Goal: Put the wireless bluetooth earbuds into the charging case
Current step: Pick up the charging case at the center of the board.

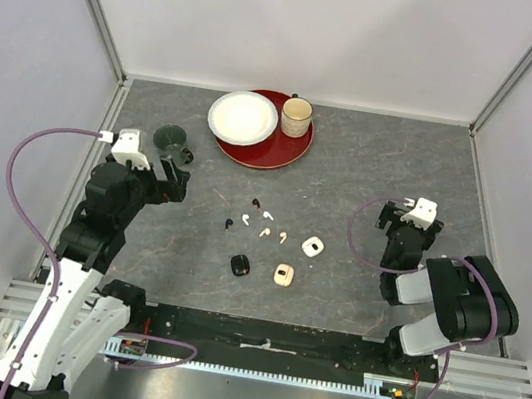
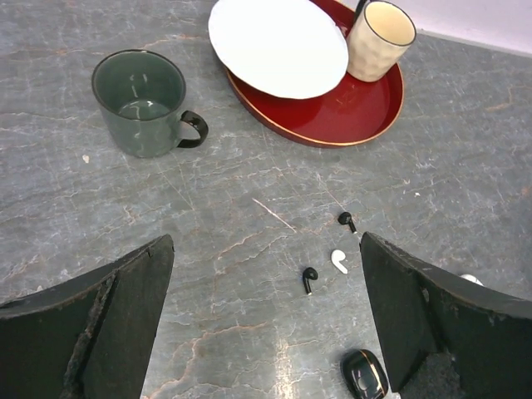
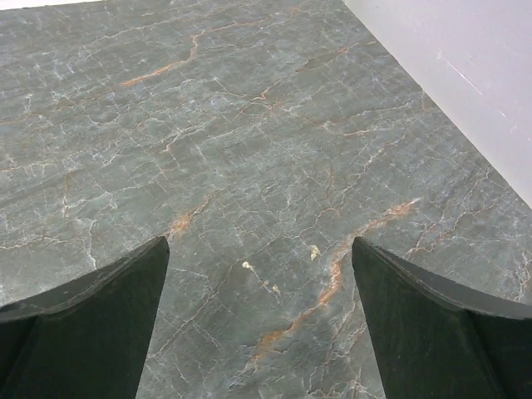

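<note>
Several tiny earbuds lie loose mid-table: a black earbud (image 1: 258, 201), another black one (image 1: 230, 223), a white one (image 1: 245, 219) and pinkish ones (image 1: 264, 231). Below them sit three charging cases: black case (image 1: 239, 265), pinkish case (image 1: 283, 275) and white case (image 1: 312, 246). My left gripper (image 1: 180, 175) hangs open to their left. In its wrist view the left gripper (image 2: 266, 249) frames a black earbud (image 2: 309, 277), a white earbud (image 2: 339, 261) and the black case (image 2: 364, 374). My right gripper (image 1: 398, 213) is open at the right; the right gripper (image 3: 259, 245) sees only bare table.
A dark green mug (image 1: 170, 139) stands just behind the left gripper. A red tray (image 1: 289, 153) at the back carries a white plate (image 1: 243, 117) and a cream cup (image 1: 296, 116). Walls enclose the table on three sides.
</note>
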Tool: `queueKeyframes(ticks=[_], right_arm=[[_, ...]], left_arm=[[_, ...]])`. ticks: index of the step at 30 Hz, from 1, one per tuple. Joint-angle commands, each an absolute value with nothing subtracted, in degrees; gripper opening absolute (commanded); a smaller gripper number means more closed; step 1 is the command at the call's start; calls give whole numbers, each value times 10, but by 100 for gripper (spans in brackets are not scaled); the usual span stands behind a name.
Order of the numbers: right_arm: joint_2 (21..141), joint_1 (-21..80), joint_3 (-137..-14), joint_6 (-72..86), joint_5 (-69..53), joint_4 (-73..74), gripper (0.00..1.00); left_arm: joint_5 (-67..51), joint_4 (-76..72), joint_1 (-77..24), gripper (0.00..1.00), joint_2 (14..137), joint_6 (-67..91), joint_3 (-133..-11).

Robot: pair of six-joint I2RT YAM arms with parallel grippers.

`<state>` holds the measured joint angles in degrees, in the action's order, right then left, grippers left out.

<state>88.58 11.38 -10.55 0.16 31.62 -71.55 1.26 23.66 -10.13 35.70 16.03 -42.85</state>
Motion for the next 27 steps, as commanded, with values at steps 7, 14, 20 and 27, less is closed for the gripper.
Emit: queueKeyframes(ticks=[7,14,20,27], right_arm=[[666,137,-210,113,405,-349,98],[660,138,-465,305,354,18,98],[711,137,-503,382,199,186,98],[698,168,-473,295,133,108,98]], left_arm=[[62,224,-102,100,293,208,-388],[78,189,-102,100,257,204,-356],[82,49,-103,100,193,170,-231],[121,124,-103,100,191,199,-274]])
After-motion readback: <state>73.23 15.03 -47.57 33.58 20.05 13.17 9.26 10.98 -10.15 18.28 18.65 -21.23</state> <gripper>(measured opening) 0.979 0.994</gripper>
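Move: The white charging case, nearest the right hand, lies about 21 cm to its left, 12 cm back towards the base and 8 cm lower. At the same level, the beige case sits some 6 cm left of the white case and 8 cm nearer the base; a beige earbud lies 8 cm left of it and 2 cm farther out. From the left hand, the white case is roughly 34 cm right, 5 cm back and 24 cm below. Right hand rises some 18 cm, then sinks about 13 leftward towards the white case, tipping down; left hand sinks. ##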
